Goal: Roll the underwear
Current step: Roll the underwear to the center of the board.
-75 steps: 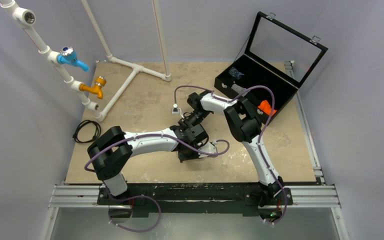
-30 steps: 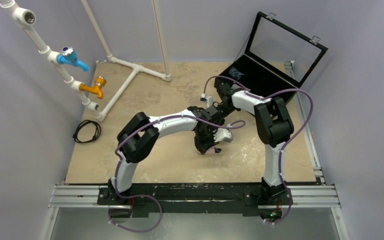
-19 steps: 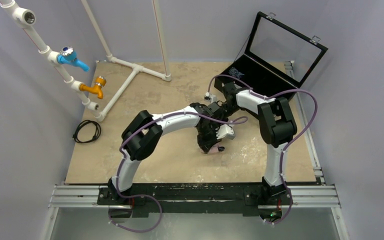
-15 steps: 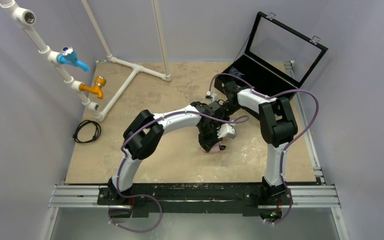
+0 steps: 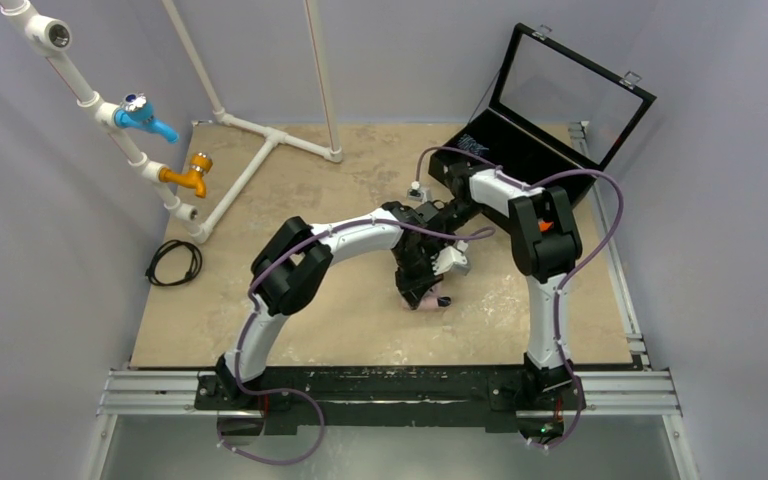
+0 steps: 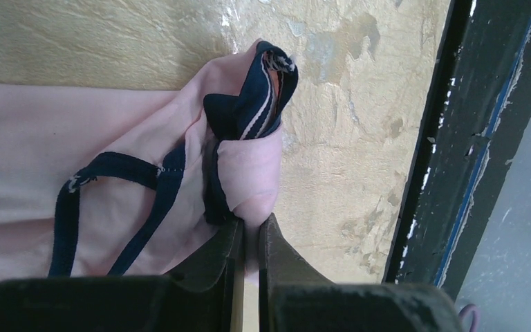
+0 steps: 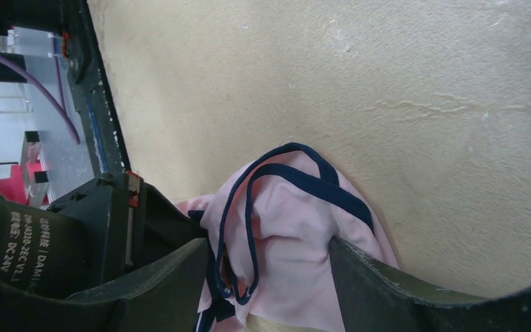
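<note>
The underwear (image 6: 110,152) is pale pink with dark navy trim and lies bunched on the tan table. My left gripper (image 6: 249,232) is shut on a folded pink edge of it, beside a curled end of navy trim. In the top view the left gripper (image 5: 422,290) sits mid-table with a bit of the underwear (image 5: 434,298) showing under it. My right gripper (image 7: 269,266) stands open, its fingers (image 7: 363,273) on either side of the bunched underwear (image 7: 297,221); the right-hand finger touches the cloth. The left gripper's black body (image 7: 48,242) is close on the left.
An open black case (image 5: 520,150) stands at the back right, just behind my right arm. A white pipe frame (image 5: 250,150) with a blue tap (image 5: 145,117) and an orange tap (image 5: 188,175) fills the back left. A black cable coil (image 5: 172,262) lies at the left edge. The dark front rail (image 6: 449,138) runs close by.
My right gripper's jaws have spread apart around the bunched cloth. The left gripper has kept its pinch on the underwear and shifted to the right.
</note>
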`<control>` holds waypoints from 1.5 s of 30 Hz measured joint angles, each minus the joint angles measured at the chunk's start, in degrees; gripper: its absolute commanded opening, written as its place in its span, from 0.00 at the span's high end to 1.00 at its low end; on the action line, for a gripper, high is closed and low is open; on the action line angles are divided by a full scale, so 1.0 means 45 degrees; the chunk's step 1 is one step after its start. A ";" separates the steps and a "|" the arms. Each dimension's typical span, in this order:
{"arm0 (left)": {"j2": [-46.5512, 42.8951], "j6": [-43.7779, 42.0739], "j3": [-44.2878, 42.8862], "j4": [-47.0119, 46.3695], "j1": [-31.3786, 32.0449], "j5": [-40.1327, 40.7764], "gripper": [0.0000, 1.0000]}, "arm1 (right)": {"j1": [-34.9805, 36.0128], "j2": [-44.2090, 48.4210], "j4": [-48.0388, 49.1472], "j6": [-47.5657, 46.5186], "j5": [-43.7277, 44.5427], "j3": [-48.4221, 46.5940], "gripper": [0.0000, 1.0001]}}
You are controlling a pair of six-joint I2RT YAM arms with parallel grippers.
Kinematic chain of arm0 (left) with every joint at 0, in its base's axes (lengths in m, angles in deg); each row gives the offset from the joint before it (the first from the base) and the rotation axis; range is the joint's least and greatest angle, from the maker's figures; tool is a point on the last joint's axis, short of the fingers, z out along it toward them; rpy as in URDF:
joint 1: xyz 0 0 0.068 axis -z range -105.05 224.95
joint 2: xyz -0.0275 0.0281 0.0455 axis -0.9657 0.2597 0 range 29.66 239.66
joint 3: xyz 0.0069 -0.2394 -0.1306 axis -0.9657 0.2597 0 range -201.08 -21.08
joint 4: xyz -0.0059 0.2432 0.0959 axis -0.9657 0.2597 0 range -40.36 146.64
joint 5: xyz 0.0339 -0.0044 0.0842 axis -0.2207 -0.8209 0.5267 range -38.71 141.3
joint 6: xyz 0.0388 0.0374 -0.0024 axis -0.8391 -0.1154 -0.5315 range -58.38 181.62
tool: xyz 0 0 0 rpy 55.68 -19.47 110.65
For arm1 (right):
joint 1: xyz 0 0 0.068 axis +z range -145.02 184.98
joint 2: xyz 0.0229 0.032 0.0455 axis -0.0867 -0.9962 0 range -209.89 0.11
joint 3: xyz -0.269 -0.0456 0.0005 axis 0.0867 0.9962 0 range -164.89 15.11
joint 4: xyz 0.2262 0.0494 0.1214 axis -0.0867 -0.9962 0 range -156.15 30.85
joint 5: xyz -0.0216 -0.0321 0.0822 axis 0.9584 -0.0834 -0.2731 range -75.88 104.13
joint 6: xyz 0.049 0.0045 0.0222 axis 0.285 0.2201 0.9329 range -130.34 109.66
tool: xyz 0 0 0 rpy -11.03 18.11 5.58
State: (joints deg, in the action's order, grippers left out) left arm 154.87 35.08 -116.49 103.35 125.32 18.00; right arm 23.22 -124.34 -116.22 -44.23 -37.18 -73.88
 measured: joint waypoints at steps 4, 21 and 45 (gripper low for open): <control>0.0034 0.0005 -0.0005 0.0151 -0.0005 -0.0131 1.00 | -0.0126 -0.0044 -0.0427 -0.0185 -0.0185 -0.0112 0.33; 0.0131 0.0146 0.0039 0.0282 -0.0112 -0.0534 1.00 | -0.1996 -0.0743 -0.1700 -0.0471 -0.1044 -0.1987 0.34; 0.2395 0.0325 -0.1384 0.2924 -0.1705 -0.4216 1.00 | -0.4770 0.5124 0.1880 0.0636 0.0160 0.1836 0.33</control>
State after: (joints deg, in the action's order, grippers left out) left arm 165.64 36.54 -122.72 116.51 117.65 -0.98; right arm 1.75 -101.28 -107.77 -41.37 -36.46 -65.62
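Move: Pinched at its rolled near edge by the left fingers, the underwear has its middle about 3 cm ahead and 3 cm right of the left hand, 1 cm lower. From the open right hand it lies some 6 cm back, 2 cm left and 3 cm below. The black box's middle is roughly 15 cm ahead and 15 cm right of the right hand, at about its height; the orange cloth inside sits 5 cm ahead, 20 cm right and slightly lower. Leaving the underwear, the right hand lifts slightly and draws forward, then swings about 13 cm right and climbs some 10 cm towards the black box, easing back a little at the end, fingers open, wrist turning clockwise. The left hand keeps its pinch on the roll near the board, creeping left and slightly back while its wrist tilts nearly 30 degrees to swing the fingertips towards its base. ##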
